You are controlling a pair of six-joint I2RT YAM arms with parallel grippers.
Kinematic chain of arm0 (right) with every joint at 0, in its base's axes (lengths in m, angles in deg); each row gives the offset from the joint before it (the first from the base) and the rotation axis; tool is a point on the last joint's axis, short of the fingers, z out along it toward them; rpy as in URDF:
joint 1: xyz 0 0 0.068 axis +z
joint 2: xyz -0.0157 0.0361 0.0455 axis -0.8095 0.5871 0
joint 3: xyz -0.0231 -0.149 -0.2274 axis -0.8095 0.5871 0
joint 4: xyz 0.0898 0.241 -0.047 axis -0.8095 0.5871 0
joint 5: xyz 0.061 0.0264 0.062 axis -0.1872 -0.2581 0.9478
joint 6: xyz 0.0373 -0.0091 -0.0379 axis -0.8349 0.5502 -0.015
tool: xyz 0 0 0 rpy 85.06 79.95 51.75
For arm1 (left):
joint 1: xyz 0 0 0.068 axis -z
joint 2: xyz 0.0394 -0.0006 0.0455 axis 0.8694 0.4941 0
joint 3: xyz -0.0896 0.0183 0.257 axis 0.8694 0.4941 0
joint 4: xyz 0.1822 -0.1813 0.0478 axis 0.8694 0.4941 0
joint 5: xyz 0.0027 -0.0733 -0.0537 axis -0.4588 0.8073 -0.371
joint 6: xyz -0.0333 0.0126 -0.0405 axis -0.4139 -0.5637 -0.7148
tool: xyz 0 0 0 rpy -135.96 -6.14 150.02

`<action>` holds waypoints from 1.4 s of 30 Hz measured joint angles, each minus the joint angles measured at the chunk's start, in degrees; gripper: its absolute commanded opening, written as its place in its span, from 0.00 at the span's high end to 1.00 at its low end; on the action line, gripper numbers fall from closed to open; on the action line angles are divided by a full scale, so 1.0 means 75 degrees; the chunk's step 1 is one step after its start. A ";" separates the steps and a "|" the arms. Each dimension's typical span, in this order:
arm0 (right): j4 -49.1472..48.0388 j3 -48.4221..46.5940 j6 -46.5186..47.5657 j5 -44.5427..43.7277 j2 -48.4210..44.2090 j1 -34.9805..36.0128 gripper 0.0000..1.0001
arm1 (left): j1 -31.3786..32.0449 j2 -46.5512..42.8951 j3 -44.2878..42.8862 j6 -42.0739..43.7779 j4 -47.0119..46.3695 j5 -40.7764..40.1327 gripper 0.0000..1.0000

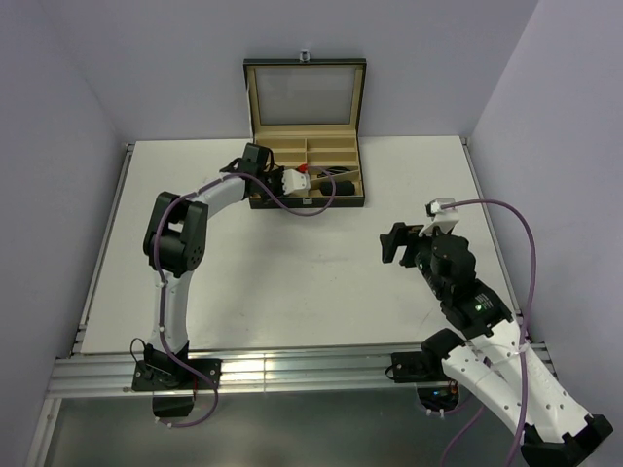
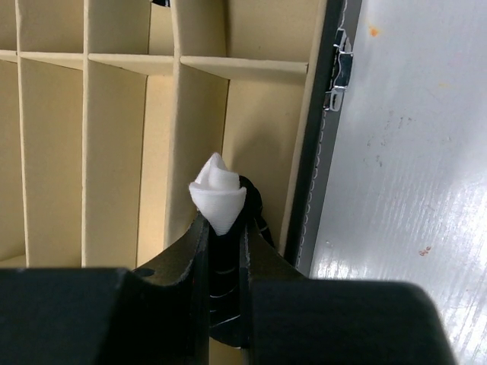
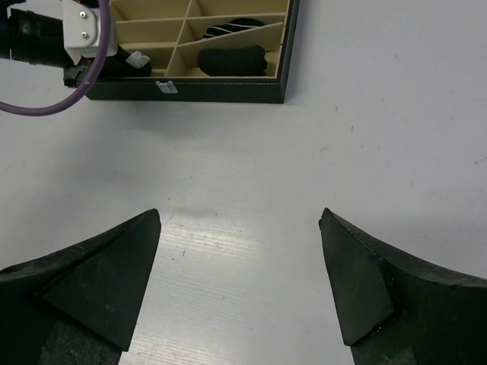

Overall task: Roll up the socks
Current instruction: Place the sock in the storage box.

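Observation:
My left gripper [image 1: 313, 181] reaches into the open black box [image 1: 255, 117] and is shut on a black sock with thin white stripes [image 2: 225, 283]. The sock's white tip [image 2: 217, 192] sticks out past the fingertips, over a tan compartment near the box wall [image 2: 310, 163]. In the right wrist view a plain black rolled sock [image 3: 232, 59] and a striped one [image 3: 232, 26] lie in compartments on the box's right side. My right gripper [image 3: 240, 232] hovers open over bare table, nothing between its fingers, well short of the box [image 3: 228, 90].
The box stands at the table's far middle with its lid [image 1: 305, 92] upright against the back wall. Tan dividers [image 2: 243, 67] split it into long compartments. A purple cable [image 1: 302, 209] loops beside the left wrist. Walls close in the table on both sides.

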 measured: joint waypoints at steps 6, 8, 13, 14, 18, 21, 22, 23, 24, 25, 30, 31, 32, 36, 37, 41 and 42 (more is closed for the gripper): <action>0.0003 0.0012 0.0023 0.0085 0.0102 0.0000 0.08 | -0.0003 0.0000 -0.0093 0.0157 0.0137 0.0017 0.68; 0.0003 0.0012 0.0023 0.0102 0.0102 0.0000 0.08 | -0.0003 0.0000 -0.0146 0.0227 0.0204 0.0029 0.66; -0.0003 0.0012 0.0029 0.0108 0.0099 0.0000 0.08 | -0.0009 0.0000 -0.0414 0.0303 0.0641 0.0178 0.60; -0.0003 0.0012 0.0032 0.0108 0.0099 0.0000 0.08 | -0.0009 0.0000 -0.0478 0.0318 0.0764 0.0230 0.60; -0.0003 0.0012 0.0052 0.0108 0.0099 0.0000 0.08 | -0.0006 0.0000 -0.0708 0.0388 0.1180 0.0434 0.61; 0.0000 0.0012 0.0055 0.0108 0.0099 0.0000 0.08 | -0.0009 0.0000 -0.0804 0.0478 0.1384 0.0507 0.63; -0.0003 0.0012 0.0058 0.0108 0.0099 0.0000 0.08 | -0.0009 0.0000 -0.0842 0.0501 0.1454 0.0530 0.63; -0.0003 0.0012 0.0064 0.0108 0.0099 0.0000 0.08 | -0.0009 0.0000 -0.0863 0.0519 0.1504 0.0542 0.63; 0.0000 0.0012 0.0076 0.0108 0.0099 0.0000 0.08 | -0.0009 0.0000 -0.0880 0.0522 0.1547 0.0542 0.63; -0.0003 0.0012 0.0079 0.0108 0.0099 0.0000 0.08 | -0.0009 0.0006 -0.0892 0.0533 0.1571 0.0542 0.62; 0.0000 0.0012 0.0079 0.0122 0.0099 0.0000 0.09 | -0.0009 0.0291 -0.1239 0.0548 0.1719 0.0533 0.54; 0.0000 0.0012 0.0082 0.0125 0.0099 0.0000 0.09 | -0.0009 0.0358 -0.1306 0.0548 0.1714 0.0530 0.53; 0.0000 0.0012 0.0079 0.0128 0.0099 0.0000 0.09 | -0.0009 0.0431 -0.1370 0.0545 0.1696 0.0527 0.52; 0.0000 0.0012 0.0082 0.0134 0.0111 0.0000 0.09 | -0.0009 0.0542 -0.1524 0.0545 0.1705 0.0507 0.47; 0.0000 0.0012 0.0082 0.0134 0.0119 0.0000 0.09 | -0.0009 0.0551 -0.1536 0.0554 0.1711 0.0504 0.47; 0.0000 0.0012 0.0082 0.0146 0.0160 0.0000 0.09 | -0.0012 0.0583 -0.1667 0.0571 0.1856 0.0548 0.43; 0.0000 0.0012 0.0085 0.0152 0.0163 0.0000 0.09 | -0.0012 0.0583 -0.1702 0.0583 0.1961 0.0595 0.42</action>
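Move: The left hand holds the striped, white-ended sock in the storage box's near-left compartment, whose middle is about level with it fore and aft, 1 cm to its left and 1 cm below. The black rolled sock lies roughly 16 cm to this hand's right, level fore and aft; the other striped sock is 16 cm right and 5 cm ahead, both about 1 cm lower. From the idle right hand, that compartment is some 27 cm ahead, 29 cm left and 18 cm below. Opening as it goes, the left hand lets go of the sock, easing up about 2 cm and back a good 1 cm towards the box's near rim. It then dips forward again by about as much, fingers spreading to just over half open astride the sock, with a slight clockwise turn of about 5 degrees, ending about 1 cm up and 1 cm right of its start. ##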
